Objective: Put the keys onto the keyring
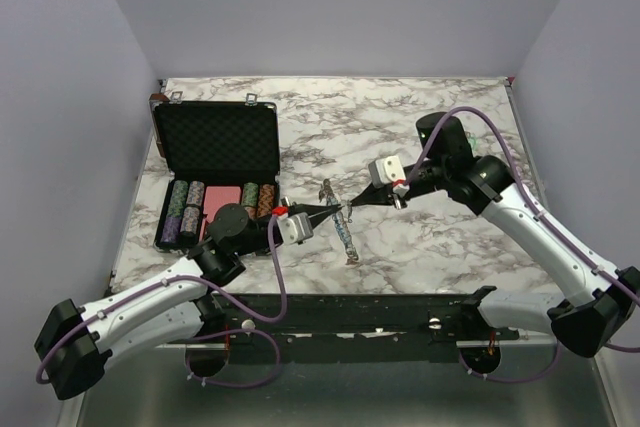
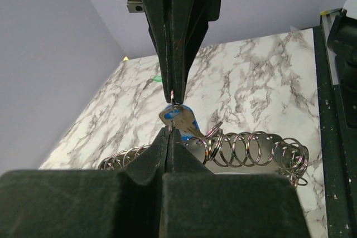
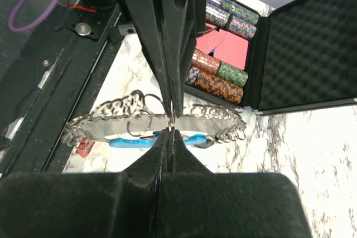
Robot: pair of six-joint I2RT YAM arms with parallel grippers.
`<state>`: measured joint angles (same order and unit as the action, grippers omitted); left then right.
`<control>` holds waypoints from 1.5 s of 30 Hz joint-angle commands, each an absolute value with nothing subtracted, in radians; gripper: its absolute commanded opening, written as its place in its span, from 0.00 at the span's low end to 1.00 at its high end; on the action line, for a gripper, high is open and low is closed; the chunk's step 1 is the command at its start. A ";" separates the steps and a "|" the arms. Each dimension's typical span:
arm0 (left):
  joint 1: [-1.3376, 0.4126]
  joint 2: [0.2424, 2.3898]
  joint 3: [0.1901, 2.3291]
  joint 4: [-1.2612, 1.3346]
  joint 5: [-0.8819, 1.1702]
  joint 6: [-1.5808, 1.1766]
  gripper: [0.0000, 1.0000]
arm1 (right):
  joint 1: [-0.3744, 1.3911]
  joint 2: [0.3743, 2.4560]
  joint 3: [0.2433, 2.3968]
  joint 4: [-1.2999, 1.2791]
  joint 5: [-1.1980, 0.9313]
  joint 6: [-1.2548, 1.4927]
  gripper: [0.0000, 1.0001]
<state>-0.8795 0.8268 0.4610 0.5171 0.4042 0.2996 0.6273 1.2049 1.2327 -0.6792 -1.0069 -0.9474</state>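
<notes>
My left gripper (image 1: 334, 211) and right gripper (image 1: 349, 208) meet tip to tip over the middle of the table. Both are shut on a small thin ring (image 2: 172, 100) stretched between them. A silver-brass key (image 2: 181, 121) hangs from that ring, just past the left gripper (image 2: 170, 130). The right gripper (image 3: 172, 132) pinches the ring's other side. Below them the keyring (image 1: 345, 232) lies flat, a grey strap lined with wire rings (image 2: 254, 149) and a light-blue section (image 3: 131, 142). A red key (image 3: 83, 146) lies at the strap's end. A small green speck (image 2: 158, 78), perhaps the green key, lies farther off.
An open black foam-lined case (image 1: 215, 142) sits at the back left, holding rows of striped poker chips (image 1: 185, 209) and a red card deck (image 3: 223, 48). The black rail of the table's near edge (image 1: 380, 307) runs in front of the grippers.
</notes>
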 commanded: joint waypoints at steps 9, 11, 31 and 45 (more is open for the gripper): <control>-0.871 0.773 0.430 0.738 0.365 0.006 0.00 | 0.632 1.146 1.192 -0.508 -0.979 -0.716 0.00; -0.862 0.772 0.417 0.779 0.353 -0.069 0.00 | 0.632 1.134 1.193 -0.503 -0.976 -0.698 0.00; -0.795 0.804 0.374 0.974 0.457 -0.253 0.00 | 0.630 1.108 1.114 -0.281 -0.994 -0.483 0.00; -0.796 0.819 0.377 0.977 0.465 -0.258 0.00 | 0.630 1.108 1.092 -0.252 -1.051 -0.451 0.00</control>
<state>-0.7994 0.8219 0.3744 0.9043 0.4423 -0.2489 0.6273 1.1053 1.1057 -0.2775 -1.0061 -0.4698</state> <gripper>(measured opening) 0.009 0.006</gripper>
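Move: Just off the left fingertips, about 2 cm to the right and nearly level, hang the keys pinched by the right hand. The keyring held by the left hand has its small ring about 2 cm left of the right hand. Its coil-wrapped strip hangs some 5 cm below the left hand and 2 cm back. The open chip case lies about 25 cm left of the left hand, level with it front to back, and some 20 cm lower. Lifting together with their fingertips nearly meeting, both hands keep their shut pinch, left on the keyring, right on the keys. The left rises about 5 cm, edging slightly back and left, while its fingers tip upward and the wrist rolls, some 25 degrees in all. The right climbs about 3.5 cm, with a short dip midway, its fingers coming nearer level. ##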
